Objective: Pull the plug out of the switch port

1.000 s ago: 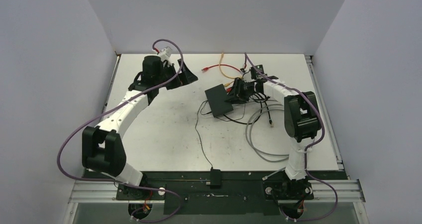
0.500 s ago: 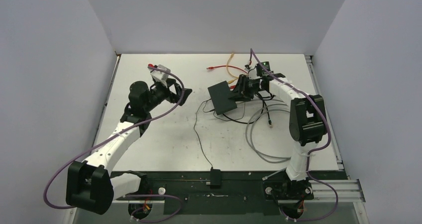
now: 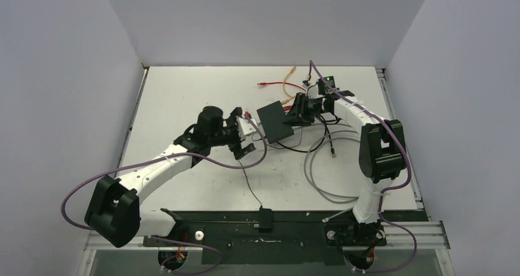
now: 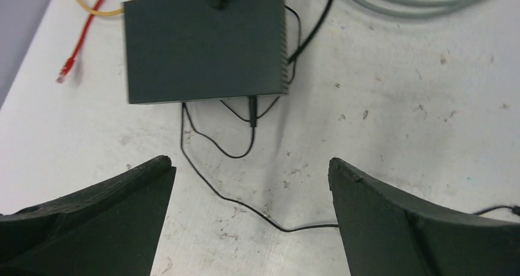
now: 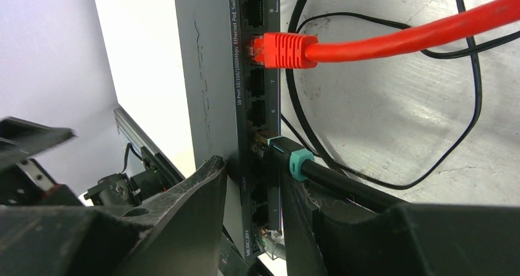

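Note:
The switch (image 3: 274,121) is a flat matte-black box at mid-table, also seen in the left wrist view (image 4: 202,43). My right gripper (image 3: 296,111) is shut on its port edge, with one finger on each flat face (image 5: 248,168). Along the port row (image 5: 254,80) sit a red plug (image 5: 282,49), a black plug with a teal collar (image 5: 289,161) right beside my finger, and a clear plug (image 5: 270,236) at the bottom end. My left gripper (image 3: 245,135) stands open just left of the switch, holding nothing (image 4: 250,162).
Red and yellow cables (image 3: 276,83) trail toward the back wall. A grey cable loop (image 3: 319,178) lies front right of the switch. A thin black wire (image 4: 245,202) runs under my left gripper to a small black block (image 3: 265,218) at the front edge.
The left arm has swung from the back left to the table's middle, ending open next to the switch. The right gripper has kept its hold and shifted the switch slightly up and to the right.

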Available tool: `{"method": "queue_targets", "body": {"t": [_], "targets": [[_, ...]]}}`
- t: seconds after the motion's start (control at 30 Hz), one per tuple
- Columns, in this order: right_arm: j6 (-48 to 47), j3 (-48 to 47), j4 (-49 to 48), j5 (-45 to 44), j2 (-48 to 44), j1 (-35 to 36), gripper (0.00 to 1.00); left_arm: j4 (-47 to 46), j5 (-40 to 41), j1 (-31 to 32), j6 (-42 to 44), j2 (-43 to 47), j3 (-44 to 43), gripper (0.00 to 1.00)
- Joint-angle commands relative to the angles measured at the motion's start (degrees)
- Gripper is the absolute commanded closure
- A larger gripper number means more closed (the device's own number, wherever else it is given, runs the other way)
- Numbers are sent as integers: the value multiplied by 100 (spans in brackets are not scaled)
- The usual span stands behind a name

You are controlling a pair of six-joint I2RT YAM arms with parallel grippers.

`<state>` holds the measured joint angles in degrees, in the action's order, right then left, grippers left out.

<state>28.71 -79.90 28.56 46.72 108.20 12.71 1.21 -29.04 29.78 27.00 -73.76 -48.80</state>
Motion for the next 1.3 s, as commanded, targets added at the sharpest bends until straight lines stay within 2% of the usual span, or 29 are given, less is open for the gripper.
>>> {"method": "queue_targets", "body": {"t": [0.0, 0.23, 0.63, 0.93, 1.27], "targets": [[-71, -57, -223, 439, -572, -57, 95, 539, 688, 632, 1315, -294, -185, 6], [-90, 6, -213, 443, -598, -76, 95, 174, 850, 795, 1448, -663, -205, 10], [-9, 64, -309, 469, -607, -81, 95, -490, 652, 786, 991, -1481, -583, 31], [70, 90, -389, 452, -607, -87, 95, -532, 526, 792, 743, -1986, -985, 42], [143, 53, -450, 452, -572, -102, 95, -359, 710, 801, 500, -2221, -1104, 39]]}}
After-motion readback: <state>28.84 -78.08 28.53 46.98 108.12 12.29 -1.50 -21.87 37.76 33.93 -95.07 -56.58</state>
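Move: The power plug in the switch's back edge lies about 7 cm to the left hand's right, 2 cm ahead and some 12 cm below. The switch's middle is about 6 cm ahead and 11 cm right of that hand; a loose red plug lies roughly 16 cm ahead, 4 cm right. The right hand already grips the switch's port side, with the power plug about 9 cm left, 5 cm back and 5 cm below. The left hand sinks some 8 cm and shifts about 5 cm right towards the power plug, fingers part-closing. ##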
